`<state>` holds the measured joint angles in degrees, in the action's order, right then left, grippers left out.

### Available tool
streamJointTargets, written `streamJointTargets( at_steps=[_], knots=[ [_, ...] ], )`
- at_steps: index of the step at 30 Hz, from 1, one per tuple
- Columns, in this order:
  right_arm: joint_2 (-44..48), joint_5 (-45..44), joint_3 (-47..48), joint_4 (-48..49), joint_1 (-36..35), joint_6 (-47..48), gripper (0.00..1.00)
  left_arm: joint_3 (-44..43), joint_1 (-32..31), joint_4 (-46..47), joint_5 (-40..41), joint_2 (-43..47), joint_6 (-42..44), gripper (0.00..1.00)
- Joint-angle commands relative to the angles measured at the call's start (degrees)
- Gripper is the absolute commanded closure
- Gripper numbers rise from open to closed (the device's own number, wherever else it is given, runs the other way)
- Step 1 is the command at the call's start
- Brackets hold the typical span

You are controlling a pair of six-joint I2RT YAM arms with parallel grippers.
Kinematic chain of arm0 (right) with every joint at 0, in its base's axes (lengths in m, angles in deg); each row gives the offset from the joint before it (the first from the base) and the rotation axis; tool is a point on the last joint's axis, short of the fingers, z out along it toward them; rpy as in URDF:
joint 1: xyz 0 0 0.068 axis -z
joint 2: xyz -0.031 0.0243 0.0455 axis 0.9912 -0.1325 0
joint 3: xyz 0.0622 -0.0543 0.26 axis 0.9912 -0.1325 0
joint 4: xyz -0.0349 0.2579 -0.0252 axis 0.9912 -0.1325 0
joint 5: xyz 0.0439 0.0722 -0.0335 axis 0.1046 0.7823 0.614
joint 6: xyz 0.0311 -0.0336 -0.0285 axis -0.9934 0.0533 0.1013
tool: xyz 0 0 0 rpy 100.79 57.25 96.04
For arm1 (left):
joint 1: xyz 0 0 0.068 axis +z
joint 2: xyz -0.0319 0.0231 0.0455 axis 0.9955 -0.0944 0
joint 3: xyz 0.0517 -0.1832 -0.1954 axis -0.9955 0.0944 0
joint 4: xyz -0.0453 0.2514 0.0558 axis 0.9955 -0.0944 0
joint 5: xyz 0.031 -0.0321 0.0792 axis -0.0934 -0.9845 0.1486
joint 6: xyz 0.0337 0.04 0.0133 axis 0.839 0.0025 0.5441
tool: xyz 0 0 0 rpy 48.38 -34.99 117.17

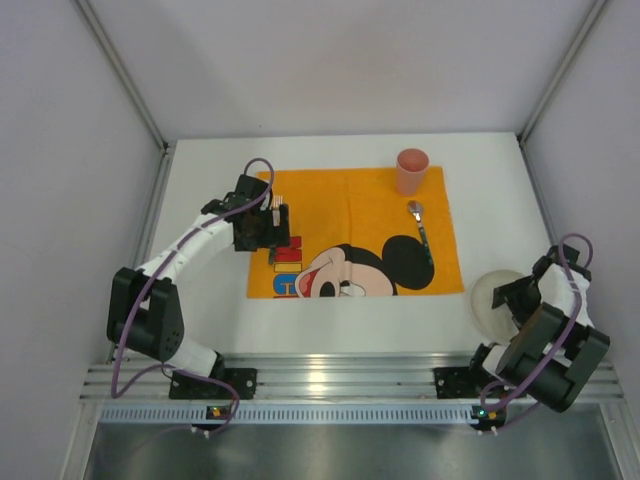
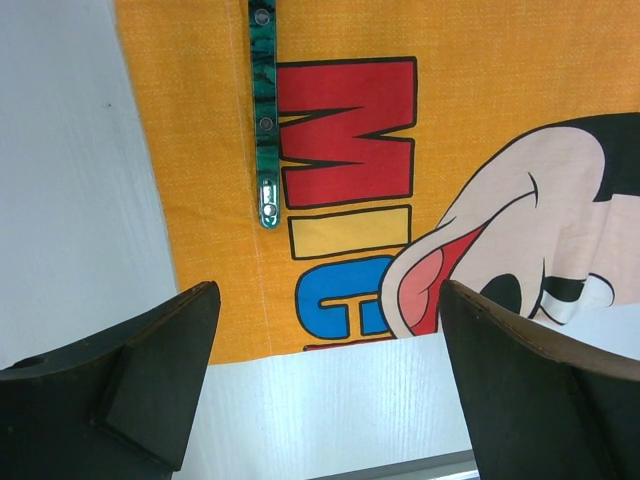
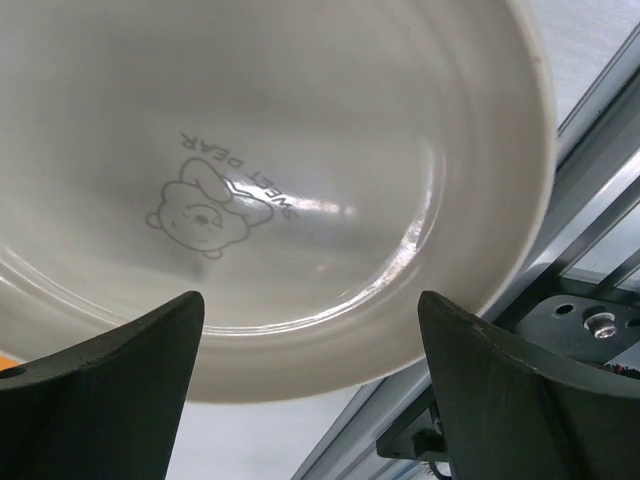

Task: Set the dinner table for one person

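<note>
The white dinner table (image 1: 200, 200) carries an orange Mickey Mouse placemat (image 1: 350, 215). A green-handled fork (image 2: 265, 120) lies on the mat's left side. My left gripper (image 1: 272, 238) hovers over the fork, open and empty; in the left wrist view the gripper (image 2: 330, 395) is over the mat's near edge. A pink cup (image 1: 412, 170) and a spoon (image 1: 421, 226) sit on the mat's right side. A round white plate (image 1: 492, 298) with a bear print (image 3: 205, 205) lies on the table right of the mat. My right gripper (image 1: 516, 296) is just above the plate, open and empty (image 3: 310, 400).
Grey walls enclose the table at the back and both sides. A metal rail (image 1: 340, 375) runs along the near edge and shows beside the plate in the right wrist view (image 3: 590, 200). The right arm hides part of the plate from above.
</note>
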<state>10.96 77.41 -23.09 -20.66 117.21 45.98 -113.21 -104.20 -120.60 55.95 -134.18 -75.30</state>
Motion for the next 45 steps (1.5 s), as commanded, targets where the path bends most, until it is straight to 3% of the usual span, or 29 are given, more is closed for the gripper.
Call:
streamJointTargets(
  at_steps=[1, 13, 21, 27, 34, 41, 45],
  knots=[
    [-2.17, -0.50, -0.29, 3.16, -0.55, -1.18, 0.12, -1.08, -0.25, 1.26, -1.62, -0.58, -0.96, 0.04],
    [-12.19, 1.25, 0.66, 14.16, -0.55, -1.53, 0.12, -2.66, -0.69, -0.06, -0.56, -1.54, -1.05, 0.05],
    [-24.75, 6.70, 13.31, 18.21, -3.09, -3.81, 0.13, -7.66, -2.18, -0.85, -1.09, -5.50, -1.14, 0.05],
    [-28.89, 8.29, 22.72, 17.25, -7.57, -4.26, 0.13, -9.51, -2.88, -1.46, -0.65, -6.82, -1.31, 0.05],
    [-25.39, 7.59, 32.21, 10.05, -9.43, -2.50, 0.12, -9.43, -3.23, -1.11, -0.65, -6.73, -1.58, 0.05],
    [-14.59, 2.85, 30.12, 4.59, -7.59, 2.24, 0.10, -8.90, -3.23, -0.06, -1.70, -6.73, -1.49, 0.05],
    [-11.32, 1.00, 26.61, 3.53, -2.41, 4.44, 0.10, -9.08, -3.32, -0.06, -2.23, -6.73, -0.96, 0.05]
  ],
)
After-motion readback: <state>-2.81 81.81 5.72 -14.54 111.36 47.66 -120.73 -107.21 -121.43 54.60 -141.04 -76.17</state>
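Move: The plate lies practically under the open right hand, its middle about 3 cm ahead and some 2 cm below. From that hand the placemat's near right corner is about 12 cm to the left and 3 cm ahead, the spoon on the mat some 23 cm left and 19 cm ahead, the cup about 27 cm left and 30 cm ahead. From the left hand the plate is roughly 56 cm to the right, 16 cm back and 10 cm lower. Down a short 1.5 cm into the plate first, then the right hand sweeps forward about 19 cm with open fingers, pushing the plate outward along the table. Near the far end it rises some 10 cm clear of the plate, easing back and slightly right as its fingertips tilt forward 20 degrees. The left hand, open above the placemat, drifts a few centimetres right and forward. ##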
